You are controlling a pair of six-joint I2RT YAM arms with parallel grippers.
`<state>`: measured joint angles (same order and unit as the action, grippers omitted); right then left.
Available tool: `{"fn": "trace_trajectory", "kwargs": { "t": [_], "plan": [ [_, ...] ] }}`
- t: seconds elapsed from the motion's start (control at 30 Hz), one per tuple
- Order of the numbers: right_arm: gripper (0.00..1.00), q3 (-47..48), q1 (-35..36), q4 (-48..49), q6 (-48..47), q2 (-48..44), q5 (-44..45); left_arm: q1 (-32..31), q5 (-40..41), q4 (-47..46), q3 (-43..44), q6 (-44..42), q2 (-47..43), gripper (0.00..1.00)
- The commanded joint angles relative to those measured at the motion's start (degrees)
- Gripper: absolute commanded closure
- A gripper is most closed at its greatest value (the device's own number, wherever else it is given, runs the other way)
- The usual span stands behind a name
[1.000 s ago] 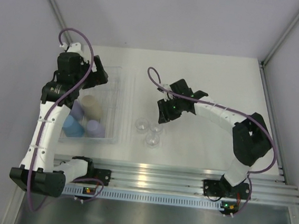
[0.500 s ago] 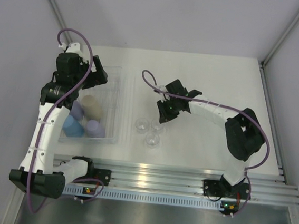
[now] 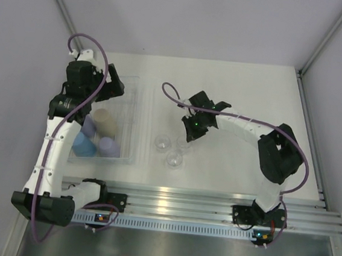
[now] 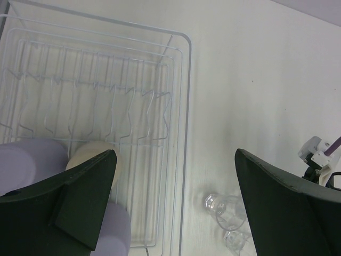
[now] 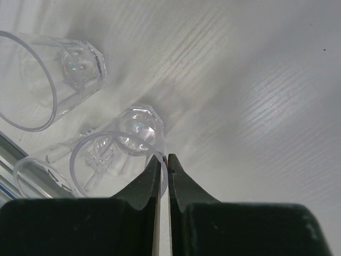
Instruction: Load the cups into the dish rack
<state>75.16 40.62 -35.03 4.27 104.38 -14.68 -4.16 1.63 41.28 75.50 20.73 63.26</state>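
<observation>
Three clear cups stand on the table right of the dish rack. My right gripper is shut on the rim of the rightmost one; in the right wrist view its jaws pinch that cup's wall. Two more clear cups stand beside it. In the rack sit a beige cup, a blue cup and two lavender cups. My left gripper hangs open above the rack's far end with nothing between its fingers.
The rack's ridged far half holds no cups. The other two clear cups stand close to the held one. Metal rails run along the near table edge. Grey walls close in the left and right sides.
My right gripper has come down and a little left onto the clear cups and closed on the rim of one. The left arm has stayed still.
</observation>
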Motion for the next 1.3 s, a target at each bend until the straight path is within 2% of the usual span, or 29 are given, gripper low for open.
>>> {"fn": "trace_trajectory", "kwargs": {
  "t": [0.0, 0.13, 0.23, 0.33, 0.47, 0.5, 0.57, 0.6, 0.63, 0.67, 0.93, 1.13, 1.27],
  "plan": [
    [1.00, 2.7, -1.9, -3.8, -0.6, -4.2, 2.5, -0.1, -1.5, -4.9, -0.8, 0.0, 0.5, 0.02],
    [1.00, 5.1, -9.9, -3.8, 1.0, -6.9, -1.5, -0.1, -8.9, -10.7, -2.6, 3.2, 0.5, 0.02],
    [1.00, 6.7, -14.9, -2.2, 2.8, -8.4, -6.9, -0.1, -15.9, -15.4, -5.0, 5.9, 0.5, 0.02],
    [1.00, 6.9, -18.3, 2.2, 7.2, -8.7, -14.8, -0.1, -24.7, -24.3, -8.3, 11.9, 0.8, 0.02],
    [1.00, 4.6, -19.5, 15.4, 17.9, -8.8, -28.3, -0.1, -35.3, -38.1, -13.2, 20.5, 1.9, 0.02],
    [1.00, 2.6, -19.5, 23.7, 24.7, -8.8, -30.4, -0.1, -36.9, -44.6, -15.1, 22.4, 2.5, 0.02],
    [1.00, 0.3, -19.5, 34.4, 33.0, -8.6, -35.1, -0.1, -41.4, -49.6, -16.5, 27.7, 3.8, 0.02],
    [1.00, -1.3, -19.4, 45.1, 40.4, -8.4, -36.1, -0.1, -42.5, -52.5, -17.1, 28.8, 4.1, 0.02],
    [1.00, -1.8, -19.3, 49.2, 43.7, -8.2, -36.7, -0.1, -43.9, -53.7, -17.5, 30.2, 4.6, 0.02],
    [1.00, -1.9, -19.4, 52.2, 48.4, -7.6, -37.5, -0.2, -44.9, -54.5, -17.7, 30.7, 5.2, 0.02],
    [1.00, -0.8, -18.2, 78.2, 67.0, -3.1, -39.2, -1.7, -48.6, -61.4, -17.9, 34.9, 7.9, 0.02],
    [1.00, -1.2, -16.9, 86.2, 74.2, -0.8, -38.5, -6.8, -46.7, -64.8, -16.6, 36.7, 10.1, 0.02],
    [1.00, -1.2, -16.2, 90.3, 77.5, 0.1, -38.4, -7.9, -46.1, -66.1, -16.0, 36.9, 11.2, 0.02]
  ]
}}
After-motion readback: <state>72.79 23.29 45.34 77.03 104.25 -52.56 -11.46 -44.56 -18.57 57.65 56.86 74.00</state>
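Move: The right hand already pinches the rim of a clear glass, whose middle sits about 2 cm back, 2 cm left and 4 cm below. It is bound for the open left gripper, some 30 cm left, 6 cm ahead and 24 cm above. Two glasses stand near: one 10 cm left and 2 cm back, one 5 cm left and 9 cm back. From the left hand the held glass lies about 28 cm right, 7 cm back, 28 cm below; the rack's middle is 3 cm left, straight below by 26 cm. Up some 25 cm and forward 10 goes the right hand, keeping its pinch on the glass rim; it veers right first, then back left past its start, rolling about 70 degrees so the glass's base swings towards the left gripper. The left hand sweeps right to meet the glass, rising slightly, rolling right side down and turning clockwise, fingers still wide open. ##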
